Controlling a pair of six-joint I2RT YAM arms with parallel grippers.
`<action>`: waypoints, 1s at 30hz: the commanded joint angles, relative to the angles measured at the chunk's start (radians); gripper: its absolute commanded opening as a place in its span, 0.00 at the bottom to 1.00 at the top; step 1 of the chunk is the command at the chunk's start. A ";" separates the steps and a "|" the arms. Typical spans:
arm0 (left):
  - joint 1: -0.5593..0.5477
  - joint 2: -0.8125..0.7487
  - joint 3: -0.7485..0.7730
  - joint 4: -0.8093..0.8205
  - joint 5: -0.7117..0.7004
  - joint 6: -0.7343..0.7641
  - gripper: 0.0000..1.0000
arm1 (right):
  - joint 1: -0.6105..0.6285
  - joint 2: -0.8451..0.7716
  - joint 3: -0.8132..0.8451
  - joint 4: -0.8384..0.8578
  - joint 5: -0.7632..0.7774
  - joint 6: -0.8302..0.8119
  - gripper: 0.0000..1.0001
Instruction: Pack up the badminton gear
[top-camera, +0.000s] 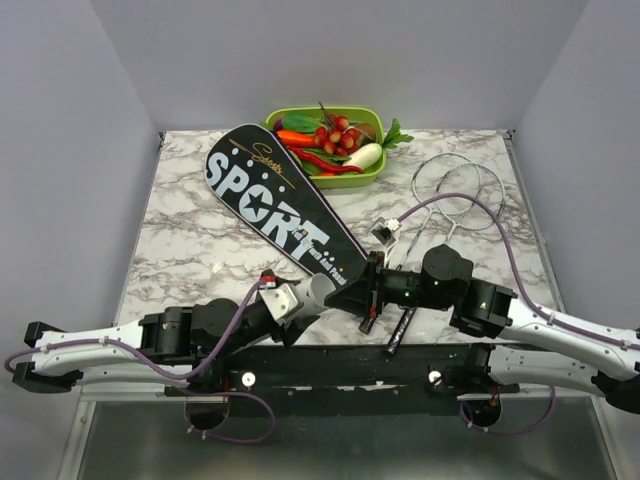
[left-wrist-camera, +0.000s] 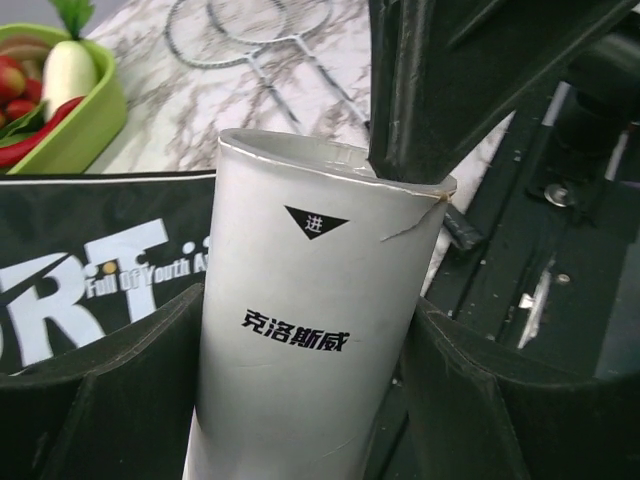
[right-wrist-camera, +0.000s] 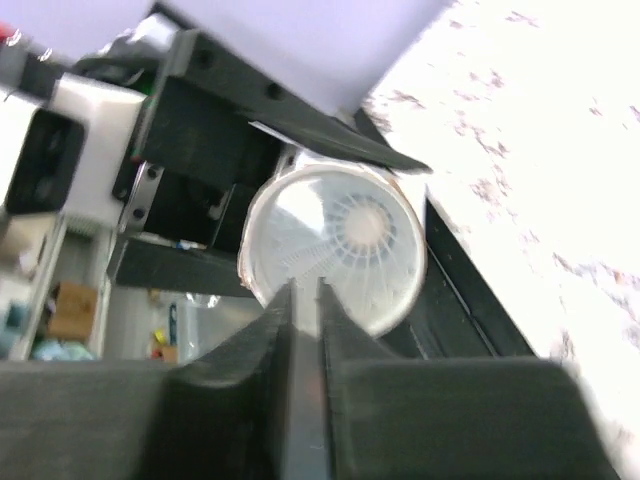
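My left gripper (top-camera: 290, 300) (left-wrist-camera: 305, 300) is shut on a white cardboard tube (top-camera: 318, 292) (left-wrist-camera: 310, 330) with black print, held tilted over the table's near edge. In the right wrist view a white shuttlecock (right-wrist-camera: 365, 225) sits inside the tube's open mouth. My right gripper (top-camera: 362, 280) (right-wrist-camera: 307, 288) is at that mouth's rim, its jaws a narrow slit apart with nothing between them. The black "SPORT" bag (top-camera: 270, 205) (left-wrist-camera: 90, 270) lies diagonally at centre left. Two silver rackets (top-camera: 460, 185) (left-wrist-camera: 250, 20) lie at the right rear, their shafts running under my right arm.
A green tray (top-camera: 372, 170) (left-wrist-camera: 100, 110) of toy vegetables stands at the back, touching the bag's wide end. The small white and black object (top-camera: 388, 232) beside the racket shafts is my right wrist camera. Grey walls close in the table on three sides.
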 joint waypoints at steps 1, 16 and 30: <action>0.005 0.037 0.091 0.013 -0.216 -0.167 0.00 | 0.029 0.012 0.158 -0.594 0.356 -0.017 0.34; 0.349 0.351 0.630 -0.275 -0.215 0.021 0.00 | 0.029 -0.123 0.267 -0.816 0.676 -0.015 0.66; 0.942 0.859 0.909 -0.266 0.215 0.049 0.00 | 0.027 -0.102 0.094 -0.690 0.535 0.016 0.67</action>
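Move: The tube is already in the left hand, its mouth at the right fingertips. The SPORT bag, over which the tube is taken, has its middle about 36 cm ahead of the left hand, 5 cm to its left and 23 cm below; the vegetable basket lies some 60 cm ahead and 3 cm to the right. From the right hand, the nearer racket grip is about 12 cm ahead, 13 cm right and 28 cm below, the other 7 cm ahead and 18 cm right. The tube is carried out over the bag towards the basket by the left hand, about 23 cm forward, rising some 15 cm before sinking again, while that hand turns about 40 degrees counter-clockwise with its hold kept. The right hand comes away from the tube's mouth, opens wide, swings forward and some 11 cm right, turning clockwise, then sinks towards the racket grips as its fingers tip down. ##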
